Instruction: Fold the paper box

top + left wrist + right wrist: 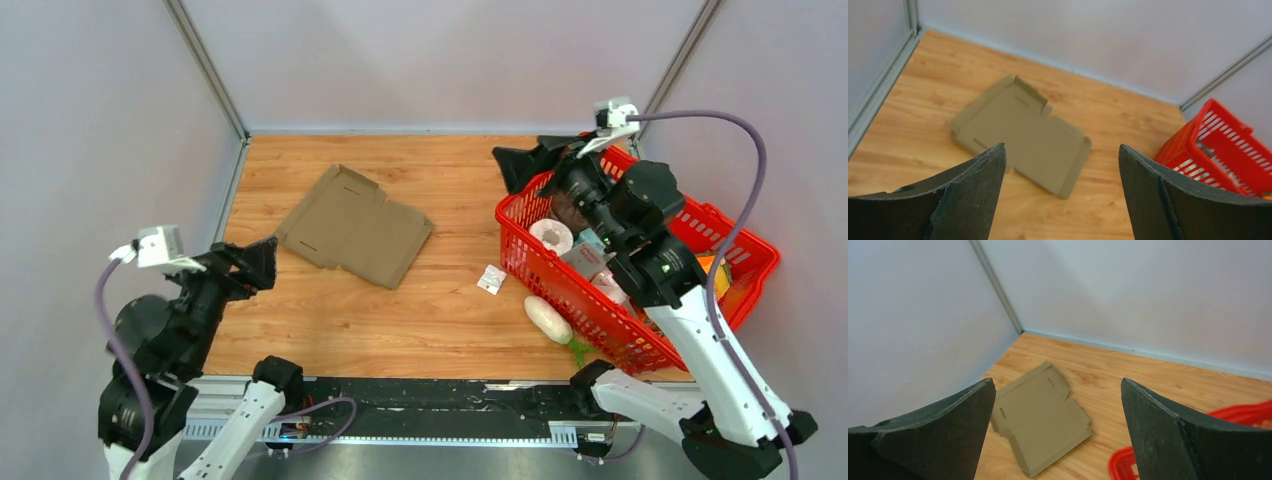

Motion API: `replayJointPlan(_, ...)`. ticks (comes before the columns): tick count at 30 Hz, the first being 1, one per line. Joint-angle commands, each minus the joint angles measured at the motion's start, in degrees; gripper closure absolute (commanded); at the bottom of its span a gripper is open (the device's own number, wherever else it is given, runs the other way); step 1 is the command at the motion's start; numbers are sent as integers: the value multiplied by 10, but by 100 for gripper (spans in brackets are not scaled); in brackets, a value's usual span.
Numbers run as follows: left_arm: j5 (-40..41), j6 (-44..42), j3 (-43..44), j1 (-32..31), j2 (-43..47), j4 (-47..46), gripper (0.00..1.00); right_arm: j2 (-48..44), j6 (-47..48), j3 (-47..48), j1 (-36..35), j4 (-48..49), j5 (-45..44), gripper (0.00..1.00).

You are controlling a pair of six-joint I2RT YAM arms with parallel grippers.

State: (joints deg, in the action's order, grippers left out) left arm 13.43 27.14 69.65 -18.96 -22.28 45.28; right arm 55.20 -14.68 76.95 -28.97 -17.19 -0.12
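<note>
The paper box [352, 225] is a flat brown die-cut cardboard sheet with flaps and slots, lying on the wooden table left of centre. Both wrist views show it too, the paper box [1020, 131] from the left wrist and the paper box [1040, 417] from the right wrist. My left gripper [262, 262] hovers open at the table's near left, short of the sheet, with nothing between its fingers. My right gripper [520, 165] is open and empty above the far corner of the red basket, to the right of the sheet.
A red plastic basket [520, 250] holding several items stands at the right side of the table. A small white packet [491, 279] lies beside it, and a white oblong object [547, 318] rests at its front. Grey walls close in the left, back and right.
</note>
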Motion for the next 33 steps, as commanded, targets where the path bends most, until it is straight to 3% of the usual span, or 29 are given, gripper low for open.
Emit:
replayJointPlan(1,29,53,-19,3,-86,142,11,70,33,57,-103,7,-70,0)
replayJointPlan(6,88,135,-121,3,-128,142,8,188,57,136,-207,-14,-45,0)
replayJointPlan(14,88,240,-228,17,-166,44,5,377,6,251,-234,-22,97,0)
replayJointPlan(18,-15,269,-283,124,-202,-17,1,443,3,291,-234,-50,107,0)
replayJointPlan(26,-85,307,-298,234,-388,-115,2,432,20,284,-232,-54,72,0)
replayJointPlan(33,-121,341,-280,264,-523,-226,4,392,33,243,-225,-35,57,0)
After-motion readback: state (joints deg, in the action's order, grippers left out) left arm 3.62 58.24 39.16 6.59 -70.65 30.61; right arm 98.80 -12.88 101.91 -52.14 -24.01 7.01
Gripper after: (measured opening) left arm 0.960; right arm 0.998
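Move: The paper box lies flat, its middle about 25 cm ahead of my left hand, 6 cm to the right and 40 cm below; its near-left flap is some 18 cm ahead of that hand and 5 cm left. From my right hand the box is roughly 33 cm left, 11 cm ahead and 45 cm down; the white packet lies almost beneath that hand, and the red basket's middle is level with it, about 25 cm right. I plunge my left hand some 35 cm down and 12 cm forward to beside the box's near-left flap, tipping its open fingers about 60 degrees down and swinging them counter-clockwise. Meanwhile I sweep my open right hand left from the basket's edge, then down as well, turning it left and tilting it a little down, until it hovers high near the box. ##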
